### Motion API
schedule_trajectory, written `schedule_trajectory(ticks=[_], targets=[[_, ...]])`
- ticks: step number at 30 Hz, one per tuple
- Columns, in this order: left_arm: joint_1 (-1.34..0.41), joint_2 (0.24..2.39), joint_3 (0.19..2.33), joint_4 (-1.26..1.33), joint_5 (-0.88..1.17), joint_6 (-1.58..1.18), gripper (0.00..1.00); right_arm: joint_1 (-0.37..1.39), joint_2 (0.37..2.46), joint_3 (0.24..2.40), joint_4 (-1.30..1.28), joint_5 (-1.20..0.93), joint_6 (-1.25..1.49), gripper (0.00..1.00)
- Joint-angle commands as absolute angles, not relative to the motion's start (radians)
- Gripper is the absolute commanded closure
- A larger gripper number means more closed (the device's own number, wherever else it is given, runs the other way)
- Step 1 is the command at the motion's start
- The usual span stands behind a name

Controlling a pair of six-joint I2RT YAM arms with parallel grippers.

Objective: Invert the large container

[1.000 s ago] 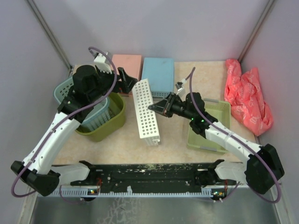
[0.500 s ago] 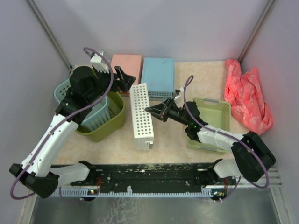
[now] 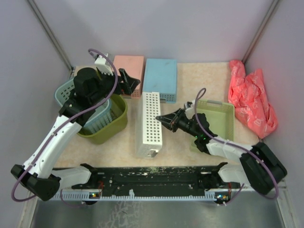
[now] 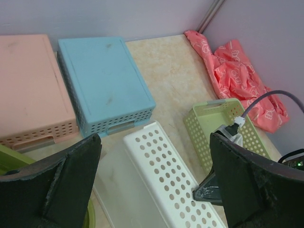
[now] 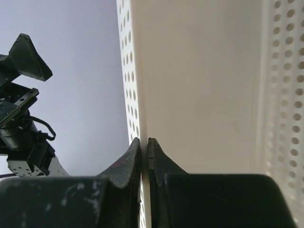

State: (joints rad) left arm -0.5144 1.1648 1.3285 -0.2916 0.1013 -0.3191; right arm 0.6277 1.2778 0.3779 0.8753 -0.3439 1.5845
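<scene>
The large olive-green basket (image 3: 110, 124) stands upright at the left, with a teal basket (image 3: 66, 92) partly inside it. A sliver of its rim shows in the left wrist view (image 4: 5, 160). My left gripper (image 3: 128, 83) hovers open and empty above its far right corner, fingers wide apart (image 4: 152, 190). My right gripper (image 3: 164, 118) is shut on the thin wall of a white perforated basket (image 3: 151, 124), which lies long-ways on the table with a perforated face up. The right wrist view shows both fingers (image 5: 145, 147) pinching that wall (image 5: 199, 85).
A pink tray (image 3: 129, 66) and a blue tray (image 3: 161, 76) lie upside down at the back. A light green tray (image 3: 216, 126) sits under the right arm. A red-pink crumpled bag (image 3: 251, 99) lies at the right wall.
The white basket, tilted up on edge before, has turned and come down but is still on its long edge. My right gripper moved down and nearer with it. The left arm barely moved.
</scene>
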Motion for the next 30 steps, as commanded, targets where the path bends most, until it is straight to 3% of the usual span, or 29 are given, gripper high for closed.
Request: schedule_trajectory(ticks=[1, 4, 8, 13, 30], targets=[[-0.51, 1.171, 1.32, -0.257, 0.122, -0.328, 0.0, 0.605, 1.082, 0.421, 0.399, -0.243, 1.409, 0.88], [-0.511, 1.178, 1.317, -0.249, 0.134, -0.329, 0.0, 0.599, 1.004, 0.513, 0.097, -0.156, 1.265, 0.58], [-0.509, 1.189, 1.314, -0.236, 0.149, -0.336, 0.0, 0.595, 0.994, 0.613, -0.111, -0.102, 1.134, 0.35], [-0.511, 1.196, 1.312, -0.233, 0.158, -0.335, 0.0, 0.595, 1.027, 0.717, -0.265, -0.054, 1.022, 0.3], [-0.51, 1.203, 1.3, -0.234, 0.17, -0.321, 0.0, 0.603, 1.047, 0.854, -0.538, 0.135, 0.848, 0.31]])
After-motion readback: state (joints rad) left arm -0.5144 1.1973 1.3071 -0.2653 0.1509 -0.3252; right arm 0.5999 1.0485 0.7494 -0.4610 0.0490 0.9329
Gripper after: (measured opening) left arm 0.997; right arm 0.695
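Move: The large white container stands on its long side, open side to the right, leaning right; the right hand already pinches the middle of its upper rim, so its middle lies about 5 cm left, level fore-and-aft, some 10 cm below. From that hand the pale green tray is roughly 26 cm right, 3 cm ahead, and the upturned blue container 26 cm straight ahead, both far lower. From the left hand, the white container's middle is about 8 cm back, 7 cm right and 28 cm down. The white container's upper rim is let go as the right fingers open to about two thirds, and the right hand draws off about 10 cm to the right, sinking some 7 cm, mostly near the start and the end. All the while the hand rolls about 55 degrees so that the fingers tip downward, ending open close over the container's right long edge; touch there can't be told. ##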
